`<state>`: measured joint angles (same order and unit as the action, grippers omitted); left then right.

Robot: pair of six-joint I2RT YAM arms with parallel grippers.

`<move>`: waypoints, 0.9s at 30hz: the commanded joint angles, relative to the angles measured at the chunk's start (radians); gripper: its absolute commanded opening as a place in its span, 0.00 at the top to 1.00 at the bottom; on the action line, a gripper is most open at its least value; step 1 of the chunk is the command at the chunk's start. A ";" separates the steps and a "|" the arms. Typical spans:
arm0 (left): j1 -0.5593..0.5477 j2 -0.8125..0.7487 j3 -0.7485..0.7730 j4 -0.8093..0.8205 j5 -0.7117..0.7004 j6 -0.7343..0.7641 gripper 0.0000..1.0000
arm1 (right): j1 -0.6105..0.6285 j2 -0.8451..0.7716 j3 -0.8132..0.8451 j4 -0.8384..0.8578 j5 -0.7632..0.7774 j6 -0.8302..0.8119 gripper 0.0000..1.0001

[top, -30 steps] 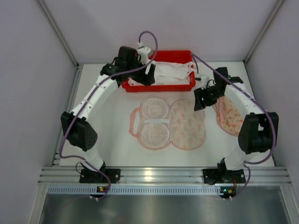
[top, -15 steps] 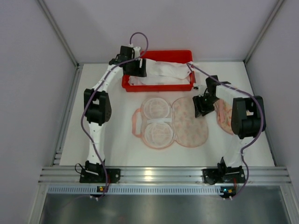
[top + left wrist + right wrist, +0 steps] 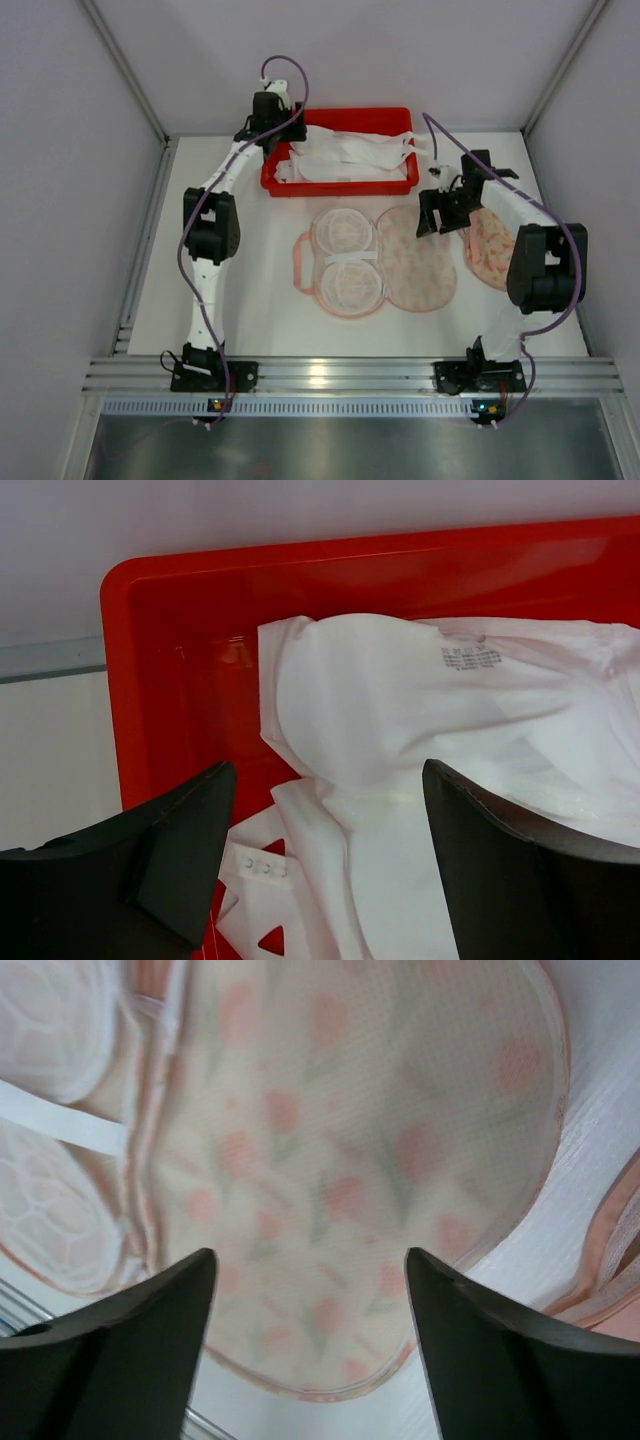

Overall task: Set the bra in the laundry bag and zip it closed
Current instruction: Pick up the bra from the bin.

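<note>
The white bra (image 3: 345,155) lies bunched in the red tray (image 3: 340,187) at the back. My left gripper (image 3: 277,132) is open over the tray's left end. In the left wrist view its jaws (image 3: 325,870) straddle the bra (image 3: 400,710) without gripping it; the tray wall (image 3: 180,660) is behind. The pink floral laundry bag (image 3: 415,260) lies unzipped and spread flat mid-table, mesh cups to the left. My right gripper (image 3: 432,218) is open and empty above the bag's right half (image 3: 340,1160), jaws (image 3: 310,1340) wide apart.
A second pink floral bag (image 3: 490,245) lies at the right of the table, under the right arm; its edge shows in the right wrist view (image 3: 610,1260). Grey enclosure walls stand on both sides and behind the tray.
My left gripper has drawn back towards the tray's left rear corner, empty. The open bag has shifted slightly right. My right gripper has lowered a little beside the bag's right edge.
</note>
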<state>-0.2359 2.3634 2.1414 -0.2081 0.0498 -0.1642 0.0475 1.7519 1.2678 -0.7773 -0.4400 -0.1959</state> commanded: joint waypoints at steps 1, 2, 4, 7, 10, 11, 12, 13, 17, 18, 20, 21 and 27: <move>0.006 0.042 0.032 0.136 -0.039 -0.037 0.19 | -0.001 -0.110 0.067 -0.023 -0.082 0.024 0.05; 0.009 0.049 0.032 0.142 -0.039 -0.044 0.19 | -0.001 -0.117 0.070 -0.027 -0.082 0.026 0.01; 0.009 0.069 0.037 0.159 -0.033 -0.058 0.20 | 0.000 -0.126 0.079 -0.043 -0.075 0.029 0.01; 0.009 0.097 0.040 0.188 -0.028 -0.080 0.21 | -0.001 -0.126 0.082 -0.063 -0.075 0.033 0.01; 0.009 0.131 0.052 0.199 -0.039 -0.101 0.23 | -0.001 -0.127 0.068 -0.065 -0.080 0.036 0.00; 0.009 0.137 0.058 0.199 -0.039 -0.106 0.23 | -0.001 -0.127 0.065 -0.065 -0.078 0.039 0.01; 0.010 0.154 0.067 0.199 -0.039 -0.119 0.24 | -0.001 -0.127 0.064 -0.065 -0.080 0.042 0.01; 0.010 0.161 0.071 0.200 -0.039 -0.126 0.24 | -0.001 -0.129 0.064 -0.066 -0.082 0.042 0.01; 0.015 0.188 0.080 0.199 -0.064 -0.146 0.28 | -0.001 -0.120 0.071 -0.070 -0.069 0.044 0.01; 0.015 0.189 0.086 0.231 -0.065 -0.146 0.29 | -0.001 -0.117 0.070 -0.073 -0.068 0.044 0.01; 0.015 0.194 0.092 0.245 -0.054 -0.146 0.32 | -0.001 -0.111 0.061 -0.073 -0.069 0.041 0.00; 0.018 0.194 0.091 0.266 -0.054 -0.152 0.35 | -0.001 -0.111 0.056 -0.073 -0.068 0.041 0.01; 0.044 0.177 0.097 0.349 0.068 -0.199 0.79 | -0.001 -0.098 0.030 -0.083 -0.066 0.032 0.01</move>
<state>-0.2153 2.5622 2.1887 0.0082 0.0505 -0.3309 0.0475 1.6474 1.3022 -0.8394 -0.4984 -0.1593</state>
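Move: The bra's left end lies in the red bin some 4 cm ahead of the left hand, in line with it sideways and about 8 cm below; the bra's middle is roughly 14 cm to this hand's right and level with it fore and aft. The bin's left wall is about 8 cm left and level, its far wall 12 cm straight ahead, and a white hook strip 5 cm back and 3 cm left. From the right hand, the bra's end is roughly 32 cm ahead and 34 cm left. The bra's left end is what the left hand sinks to: down about 8 cm into the bin, easing 3 cm forward, fingers open. The fingers then close and pinch a fold of it while the hand creeps forward, rolls slightly and starts back up by 2 cm. Meanwhile the right hand rises some 5 cm over the mesh bag, opening wide, then hangs there. ##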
